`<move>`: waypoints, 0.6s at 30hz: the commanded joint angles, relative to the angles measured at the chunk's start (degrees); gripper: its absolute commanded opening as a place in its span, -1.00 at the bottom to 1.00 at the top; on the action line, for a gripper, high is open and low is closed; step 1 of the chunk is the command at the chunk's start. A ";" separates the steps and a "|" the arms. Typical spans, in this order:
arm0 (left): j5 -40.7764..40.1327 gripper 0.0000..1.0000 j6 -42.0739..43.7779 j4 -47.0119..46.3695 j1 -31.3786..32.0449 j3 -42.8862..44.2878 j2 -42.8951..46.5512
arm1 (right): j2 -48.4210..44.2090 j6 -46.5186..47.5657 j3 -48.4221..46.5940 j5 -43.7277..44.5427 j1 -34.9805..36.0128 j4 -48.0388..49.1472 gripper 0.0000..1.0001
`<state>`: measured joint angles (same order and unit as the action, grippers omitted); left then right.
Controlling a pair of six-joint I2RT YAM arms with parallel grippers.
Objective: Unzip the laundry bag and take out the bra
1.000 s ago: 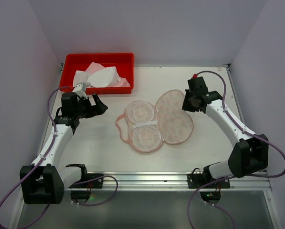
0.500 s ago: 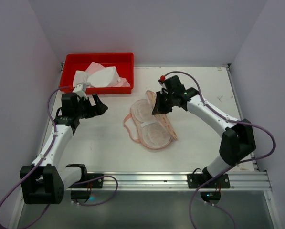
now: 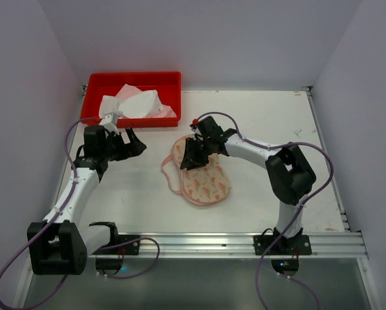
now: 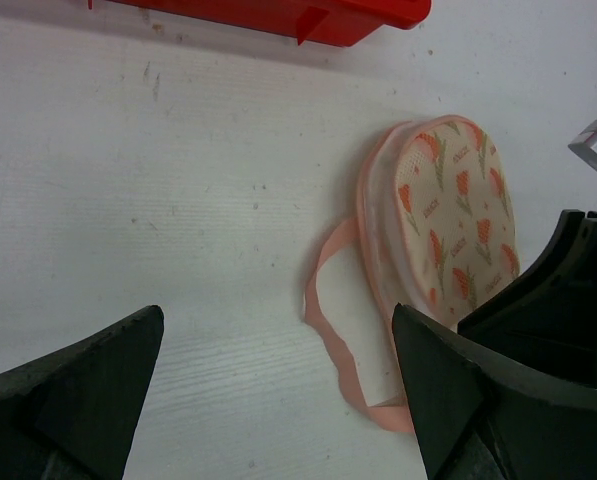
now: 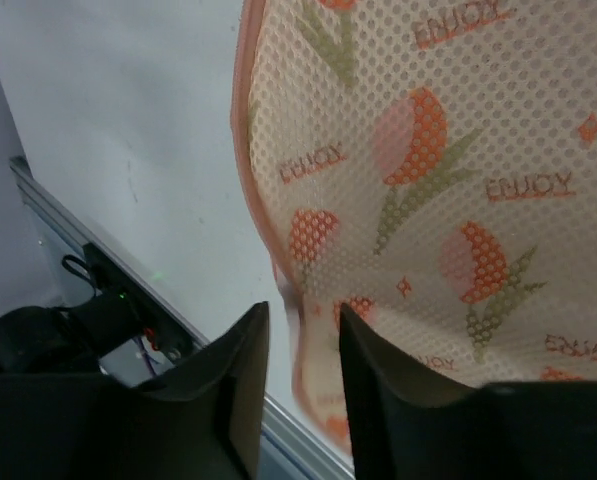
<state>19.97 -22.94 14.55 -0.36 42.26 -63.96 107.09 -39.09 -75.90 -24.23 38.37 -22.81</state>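
Note:
The laundry bag lies mid-table, a peach two-cup piece with orange and green print and pink trim, folded onto itself. Its pink strap (image 3: 167,174) loops out to the left. My right gripper (image 3: 191,157) is over its far left end, opening at the trimmed edge; the right wrist view shows that edge between my gripper (image 5: 300,320) and the perforated printed face (image 5: 428,150). My left gripper (image 3: 136,142) is open and empty, left of the bag (image 4: 458,210), over bare table (image 4: 278,330). White and pale-pink fabric lies crumpled in the red tray.
The red tray (image 3: 96,81) stands at the back left; its near wall shows in the left wrist view (image 4: 278,15). A metal rail (image 3: 199,244) runs along the near table edge. Grey walls close in both sides and the back.
My right gripper has swung left across the table, carrying the printed half over onto the other half. The piece went from spread open to folded shut. My left arm has not moved.

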 commanded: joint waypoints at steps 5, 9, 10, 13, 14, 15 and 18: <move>0.60 1.00 0.79 -0.49 -0.25 -0.07 0.59 | -2.75 -2.40 1.19 -4.25 0.13 6.37 0.56; 1.04 1.00 -0.09 2.85 -0.25 2.81 1.82 | -9.60 2.69 -1.97 2.50 0.04 0.85 0.97; 0.43 1.00 -0.18 4.68 -0.25 3.61 2.35 | -11.27 4.53 -2.32 7.65 -0.14 0.14 0.97; -3.16 1.00 -0.61 8.64 -0.25 6.95 5.42 | -18.39 6.65 -1.72 13.75 -3.11 -2.24 0.97; -4.22 1.00 -0.53 9.53 -0.25 7.83 6.30 | -22.32 6.83 -1.27 16.55 -5.65 -3.02 0.97; -5.28 1.00 -0.35 10.23 -0.25 9.49 8.31 | -24.45 7.01 -0.66 17.63 -7.15 -3.29 0.97; -11.51 1.00 0.79 12.26 -0.25 11.96 12.79 | -34.79 8.33 3.29 22.80 -13.13 -3.47 0.97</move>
<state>14.59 -23.31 23.94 -0.36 49.34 -56.40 81.93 -33.76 -74.63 -11.14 30.02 -24.38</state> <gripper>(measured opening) 0.997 0.986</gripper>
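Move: The laundry bag's middle lies about 7 cm to the right of the right hand, roughly 1 cm nearer the robot and 2 cm below; the hand is at the left edge of its folded-over panel. The bag's strap loop is some 6 cm to the hand's left and 3 cm back, the red bin about 28 cm ahead and 23 cm left. From the left hand the bag's middle is some 26 cm right, 4 cm back and 8 cm down. The right fingers let go of the bag's panel edge at its left side, going from slightly parted to wide open while the hand dips about 1 cm. It then lifts away fast, some 15 cm up, swinging about 9 cm right and a little forward, the fingers tipping upward by some 30 degrees. Late on, the empty, open left hand rises about 6 cm. ##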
